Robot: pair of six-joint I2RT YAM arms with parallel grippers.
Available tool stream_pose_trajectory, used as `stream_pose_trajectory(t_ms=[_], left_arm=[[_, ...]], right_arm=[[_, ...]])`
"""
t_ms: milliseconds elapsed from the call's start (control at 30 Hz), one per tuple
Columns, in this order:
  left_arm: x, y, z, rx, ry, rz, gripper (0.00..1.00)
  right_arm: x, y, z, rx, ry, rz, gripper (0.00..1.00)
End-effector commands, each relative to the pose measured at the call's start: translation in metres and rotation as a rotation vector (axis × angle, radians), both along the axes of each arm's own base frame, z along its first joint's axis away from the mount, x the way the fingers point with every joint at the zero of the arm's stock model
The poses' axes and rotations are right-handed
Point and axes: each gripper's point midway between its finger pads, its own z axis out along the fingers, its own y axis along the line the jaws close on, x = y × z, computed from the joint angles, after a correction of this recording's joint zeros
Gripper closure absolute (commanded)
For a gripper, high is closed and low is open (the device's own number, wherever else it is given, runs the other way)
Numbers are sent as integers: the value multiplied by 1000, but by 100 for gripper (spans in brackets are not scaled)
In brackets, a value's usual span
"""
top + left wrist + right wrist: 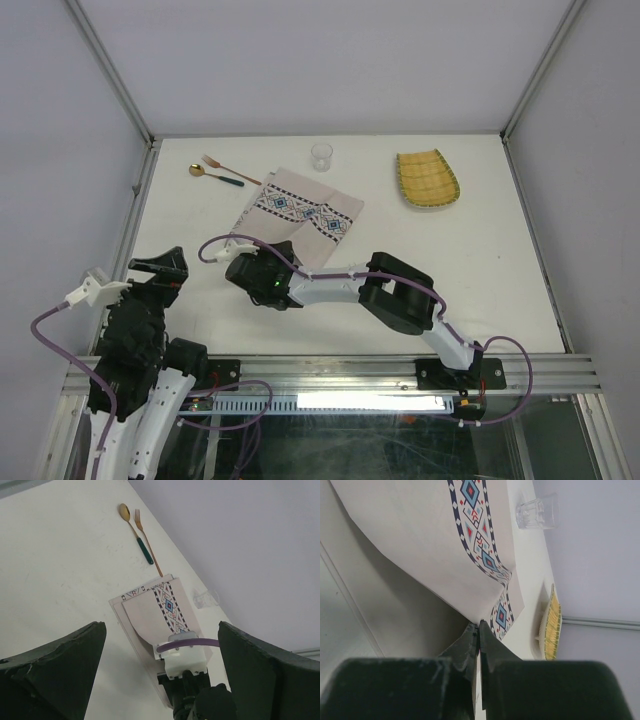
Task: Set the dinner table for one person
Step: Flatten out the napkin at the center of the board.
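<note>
On the white dinner table (480, 270) lies a pale cloth placemat (300, 210) with a blue-red patterned band. My right gripper (240, 258) is shut on its near edge, and the cloth (420, 545) rises from the pinched tips of the right gripper (480, 625). From the left wrist the placemat (145, 615) curls up off the table. My left gripper (160, 265) hovers open at the near left, holding nothing, well apart from the cloth; the wide gap of the left gripper (161, 626) frames the right arm's wrist.
A clear glass (321, 156) stands behind the placemat. A yellow leaf-shaped plate (427, 179) sits at the far right. A gold spoon (205, 173) with a green handle and a fork (225, 168) lie at the far left. Metal rails edge the table.
</note>
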Motion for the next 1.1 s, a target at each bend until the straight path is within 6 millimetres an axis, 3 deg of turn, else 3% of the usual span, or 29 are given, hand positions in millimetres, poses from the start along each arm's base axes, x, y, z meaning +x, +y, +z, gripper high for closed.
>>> stream_pose_trajectory(t_ms=[0, 500, 900, 1067], left_arm=[[6, -8, -2, -72, -21, -19, 1], [23, -19, -50, -231, 51, 0, 1], [48, -41, -102, -380, 77, -38, 1], [56, -42, -113, -415, 80, -16, 1]], right_arm=[[9, -9, 62, 111, -86, -65, 100], [17, -22, 88, 152, -122, -116, 100], [26, -35, 88, 166, -89, -159, 100], [27, -40, 87, 171, -79, -179, 100]])
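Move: The napkin's middle lies roughly 28 cm ahead of the open left gripper, 28 cm to its right and 22 cm below; its left corner is nearer, about 22 cm ahead and 11 cm right. The spoon lies some 43 cm ahead and 5 cm right. The right gripper already pinches the napkin's near edge, with the napkin's middle about 14 cm ahead, 3 cm right and 8 cm below, and the glass some 32 cm ahead and 8 cm right. Bring the left gripper down about 13 cm, easing forward and right towards the napkin's left side, fingers kept wide open, its left side rolling down some 20 degrees and the tips dipping slightly. Meanwhile keep the right fingers shut on the near edge: raise it first, then carry it right and a little forward, turning slightly clockwise. ##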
